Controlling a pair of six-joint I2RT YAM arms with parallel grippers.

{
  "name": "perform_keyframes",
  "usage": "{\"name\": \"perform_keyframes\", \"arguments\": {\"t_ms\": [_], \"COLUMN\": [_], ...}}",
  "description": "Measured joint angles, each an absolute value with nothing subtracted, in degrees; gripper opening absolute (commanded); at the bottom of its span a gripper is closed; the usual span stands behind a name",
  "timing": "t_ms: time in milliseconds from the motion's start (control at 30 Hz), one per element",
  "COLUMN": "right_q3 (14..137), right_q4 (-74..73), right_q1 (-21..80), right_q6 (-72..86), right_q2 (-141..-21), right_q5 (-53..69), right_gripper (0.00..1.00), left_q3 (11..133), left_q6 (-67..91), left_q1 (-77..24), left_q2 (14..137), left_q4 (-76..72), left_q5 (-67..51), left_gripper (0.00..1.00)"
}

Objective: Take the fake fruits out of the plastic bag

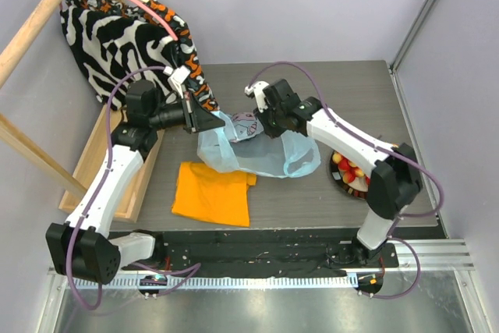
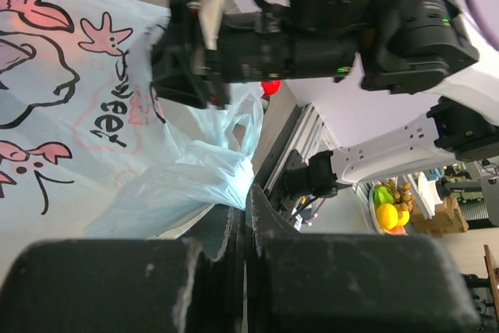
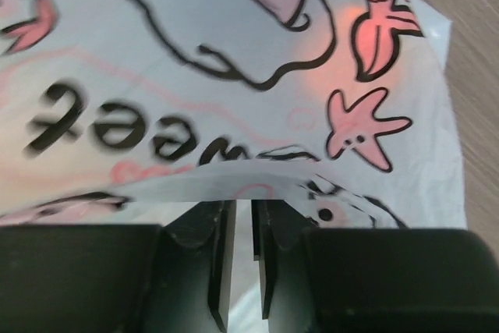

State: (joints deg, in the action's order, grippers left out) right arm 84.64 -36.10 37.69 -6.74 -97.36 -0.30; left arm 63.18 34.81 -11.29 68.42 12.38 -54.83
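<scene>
The pale blue plastic bag (image 1: 269, 157) with pink cartoon print lies mid-table, its left part raised. My left gripper (image 1: 204, 121) is shut on the bag's left edge; the left wrist view shows blue film (image 2: 195, 181) pinched at its tips (image 2: 248, 193). My right gripper (image 1: 261, 126) sits on the bag's top. In the right wrist view its jaws (image 3: 243, 207) are nearly together, tips hidden under a fold of the bag (image 3: 234, 181). Fake fruits (image 1: 348, 171) lie in a dark plate at the right, also in the left wrist view (image 2: 387, 210). No fruit shows clearly inside the bag.
An orange folded cloth (image 1: 212, 191) lies in front of the bag. A zebra-striped cloth (image 1: 125, 40) hangs at the back left on a wooden frame. A wooden tray (image 1: 101, 161) lies along the left side under my left arm.
</scene>
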Motion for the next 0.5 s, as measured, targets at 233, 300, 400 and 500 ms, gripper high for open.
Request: {"name": "perform_keyframes", "arguments": {"t_ms": [233,300,400,500], "right_q3": [91.7,92.53,93.58,94.48], "right_q4": [-36.01,-36.12,-36.47,-36.77], "right_q1": [35.99,35.86,35.94,36.23], "right_q6": [-7.51,-7.81,-8.73,-10.87], "right_q2": [-107.98,-109.03,-109.25,-109.23], "right_q5": [-5.48,-5.85,-5.3,-3.79], "right_gripper": [0.26,0.26,0.24,0.18], "left_q3": [65.45,65.84,66.54,67.09], "left_q6": [35.38,35.35,35.33,35.31], "left_q1": [-11.44,-11.53,-11.62,-11.62], "left_q2": [71.4,71.42,71.5,71.88], "left_q4": [11.11,10.9,10.61,10.11], "left_q5": [-54.83,-54.83,-54.81,-54.39], "left_gripper": [0.0,0.0,0.0,0.0]}}
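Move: Seen as a red glow through the printed plastic, the fruit lies about 8 cm ahead of my right hand and roughly 9 cm below it, hardly off to either side. The bag's upper rim is right at those fingertips. From my right hand, the orange cloth is some 17 cm left and 9 cm back, and the plate of fruit about 23 cm right, nearly level. My left hand has the fruit about 15 cm ahead, 12 cm right and well below. I push my right hand forward about 5 cm into the bag's mouth, under the printed upper layer and towards the fruit. It sinks some 3.5 cm on the way, then eases up about 1 cm, its narrow finger gap hardly changing. My shut left fingers keep their pinch on the bag's edge and carry it about 2 cm forward and a little up. ##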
